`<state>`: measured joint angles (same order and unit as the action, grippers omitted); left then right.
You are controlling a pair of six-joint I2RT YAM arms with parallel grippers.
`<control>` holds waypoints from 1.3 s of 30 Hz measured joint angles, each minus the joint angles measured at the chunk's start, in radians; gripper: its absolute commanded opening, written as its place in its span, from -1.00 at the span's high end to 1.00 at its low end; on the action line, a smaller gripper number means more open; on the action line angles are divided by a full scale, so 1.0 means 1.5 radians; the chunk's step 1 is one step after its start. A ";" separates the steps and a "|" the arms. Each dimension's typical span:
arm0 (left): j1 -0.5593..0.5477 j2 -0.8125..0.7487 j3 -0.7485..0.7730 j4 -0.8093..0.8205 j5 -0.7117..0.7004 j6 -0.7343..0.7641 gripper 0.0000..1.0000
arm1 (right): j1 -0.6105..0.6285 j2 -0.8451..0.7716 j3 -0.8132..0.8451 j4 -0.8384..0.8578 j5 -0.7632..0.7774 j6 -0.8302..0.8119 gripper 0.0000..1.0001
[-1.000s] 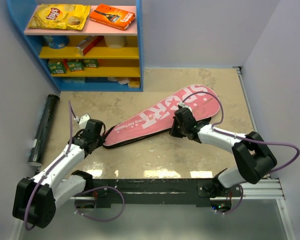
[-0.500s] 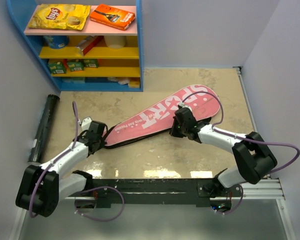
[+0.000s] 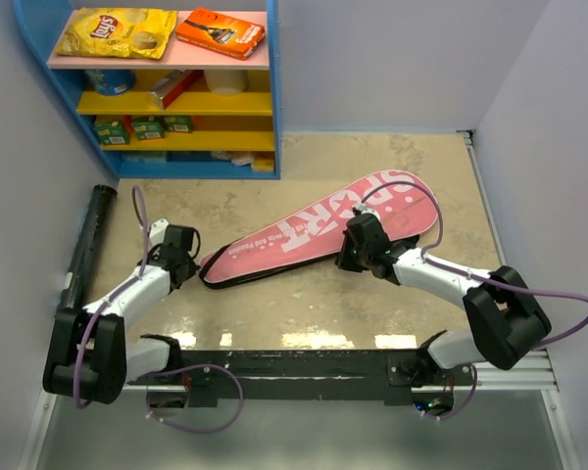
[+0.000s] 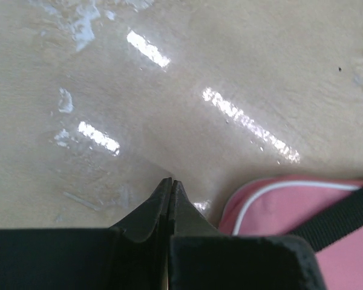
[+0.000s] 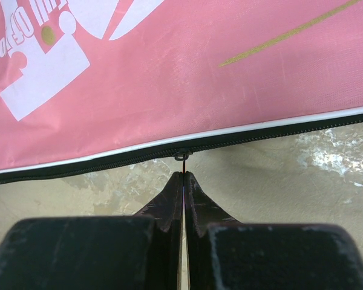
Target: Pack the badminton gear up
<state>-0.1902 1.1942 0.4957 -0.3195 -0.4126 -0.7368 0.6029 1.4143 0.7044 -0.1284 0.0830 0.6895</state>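
Observation:
The pink racket-shaped bag (image 3: pixel 314 220) lettered "SPORT" lies slantwise across the middle of the table. Along its near edge runs a black zipper (image 5: pixel 278 129). My right gripper (image 3: pixel 345 257) sits at that edge, shut on the small metal zipper pull (image 5: pixel 181 156), whose tab runs down between the right gripper (image 5: pixel 183 175) tips. My left gripper (image 3: pixel 191 260) is shut with nothing in it, just left of the bag's narrow end. In the left wrist view the left gripper (image 4: pixel 171 181) hangs over bare table, with the bag's end (image 4: pixel 278 208) and its black strap (image 4: pixel 345 211) to the right. The long black tube (image 3: pixel 86 245) lies by the left wall.
A blue shelf unit (image 3: pixel 274 98) with snack packets and boxes stands at the back left. Grey walls close in the left, right and back sides. The arms' mounting rail (image 3: pixel 304 364) runs along the near edge.
The left gripper has shifted slightly, still beside the bag's narrow end. The right gripper and the bag's wide end have shifted slightly right and nearer.

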 measured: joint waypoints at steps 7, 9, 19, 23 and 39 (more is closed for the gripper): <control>0.044 0.055 0.017 0.050 0.036 0.031 1.00 | 0.000 -0.003 0.000 -0.011 0.002 0.000 1.00; 0.045 0.077 0.028 0.076 0.062 0.039 1.00 | 0.000 -0.005 0.000 -0.013 0.002 0.000 1.00; 0.035 0.107 0.001 0.227 0.232 0.052 1.00 | 0.001 -0.009 -0.001 -0.013 -0.001 -0.002 1.00; -0.005 0.095 -0.022 0.255 0.257 0.047 1.00 | 0.010 0.009 -0.001 -0.011 0.000 -0.001 1.00; -0.102 0.107 -0.074 0.378 0.305 -0.006 1.00 | 0.136 0.114 0.028 0.043 0.023 0.082 1.00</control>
<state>-0.3435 1.3548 0.3843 0.2481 0.0452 -0.7456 0.8066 1.5848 0.7471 -0.0631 0.1177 0.8131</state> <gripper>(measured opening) 0.012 0.007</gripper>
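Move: The bag's narrow end, flat on the table, lies about 7 cm to the left hand's right and 1 cm ahead, roughly 1 cm lower; its black strap crosses some 8 cm right and 4 cm ahead. The right hand already pinches the zipper pull; from it the narrow end, where the zip leads, is about 32 cm left and 4 cm back, the wide end some 15 cm right and 15 cm ahead, both 3 cm lower. Left hand sweeps about 14 cm right against the bag's far edge; right draws the zipper pull 6 cm left. ##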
